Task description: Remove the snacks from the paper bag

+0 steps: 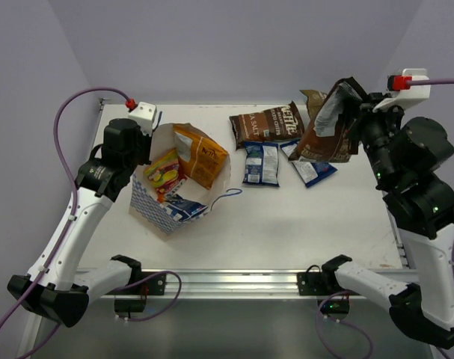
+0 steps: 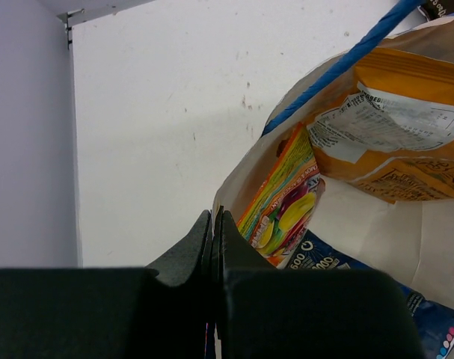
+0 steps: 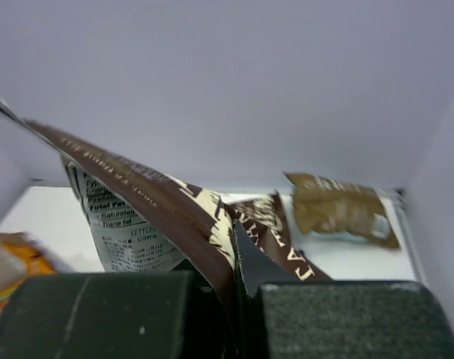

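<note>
The blue-and-white checkered paper bag (image 1: 148,206) sits open at the left of the table. Inside it are an orange bag (image 1: 200,153), a red-yellow packet (image 1: 163,173) and a blue packet (image 1: 183,206). My left gripper (image 1: 150,138) is shut on the bag's left rim (image 2: 234,179); in the left wrist view the gripper (image 2: 215,217) pinches the thin paper. At the back right, my right gripper (image 1: 360,121) is shut on a brown chip bag (image 1: 330,127), held off the table (image 3: 174,202). Other snacks lie on the table: a brown chip bag (image 1: 268,122) and two blue packets (image 1: 261,163) (image 1: 313,172).
Another brown bag (image 3: 339,209) lies at the table's back right corner, behind the held one. The paper bag's blue cord handle (image 1: 228,196) trails toward the table's middle. Walls close the table at the back and on both sides.
</note>
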You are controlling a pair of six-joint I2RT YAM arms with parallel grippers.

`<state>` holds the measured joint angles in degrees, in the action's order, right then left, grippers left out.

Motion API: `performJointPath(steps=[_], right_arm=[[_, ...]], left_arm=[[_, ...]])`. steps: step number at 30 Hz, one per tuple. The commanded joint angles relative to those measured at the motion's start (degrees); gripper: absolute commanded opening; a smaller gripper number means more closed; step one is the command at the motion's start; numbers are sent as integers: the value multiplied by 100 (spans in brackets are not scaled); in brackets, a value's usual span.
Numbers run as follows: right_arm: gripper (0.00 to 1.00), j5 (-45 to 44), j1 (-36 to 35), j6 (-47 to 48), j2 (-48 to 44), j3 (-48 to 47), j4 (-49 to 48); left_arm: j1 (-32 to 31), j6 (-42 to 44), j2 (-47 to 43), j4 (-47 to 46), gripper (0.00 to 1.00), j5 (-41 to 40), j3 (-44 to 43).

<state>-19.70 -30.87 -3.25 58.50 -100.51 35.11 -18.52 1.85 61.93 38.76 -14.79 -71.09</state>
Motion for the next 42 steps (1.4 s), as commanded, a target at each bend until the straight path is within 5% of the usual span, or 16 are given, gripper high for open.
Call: performJointPath(steps=[1, 8, 16, 21, 25, 27, 29, 30, 35, 42], right_arm=[[0, -709, 807, -589, 161, 593, -259], [0, -614, 2111, -1731, 1222, 1192, -777], [0, -1869, 2770, -3521, 2332, 1629, -1200], [0, -830, 4015, -4974, 2533, 3299, -1165], [13, -43, 4519, -4949, 3069, 3924, -999], [59, -130, 4555, -4791, 2869, 4101, -656], [91, -331, 4564, -4624, 2214, 4249, -506], [99, -385, 4564, -4528, 1931, 4276, -462], [99, -227, 4546, -4026, 61, 4364, -488], [99, 466, 4371, -3790, -1164, 4434, -740]], left_arm=[[-28, -123, -102, -378, 0, -77, -300], [-28, -123, -146, -396, 0, -7, -247], [-28, -123, -155, -457, 0, 99, -186], [-28, -123, -129, -457, 0, 213, -186], [-28, -132, -120, -484, 0, 257, -195], [-28, -132, -111, -466, 0, 257, -212], [-28, -123, -120, -457, 0, 257, -239], [-28, -132, -120, -457, 0, 248, -247], [-28, -132, -67, -431, 0, 213, -326], [-28, -123, -6, -352, 0, 213, -371]])
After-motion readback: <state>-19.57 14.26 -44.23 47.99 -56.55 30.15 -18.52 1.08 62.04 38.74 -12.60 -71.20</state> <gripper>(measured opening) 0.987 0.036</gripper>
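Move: The right hand still holds the brown chip bag high up; the bare table spot it goes for lies about 7 cm ahead, 18 cm right and 48 cm below. On the table, the blue packet lies some 12 cm ahead and 4 cm right of the hand, and the olive bag about 31 cm ahead and 13 cm right. From the left hand the spot is roughly level ahead, some 65 cm right and 27 cm below. The right hand swings some 45 cm down and rightward, opens wide to release the brown bag, then rises 20. ##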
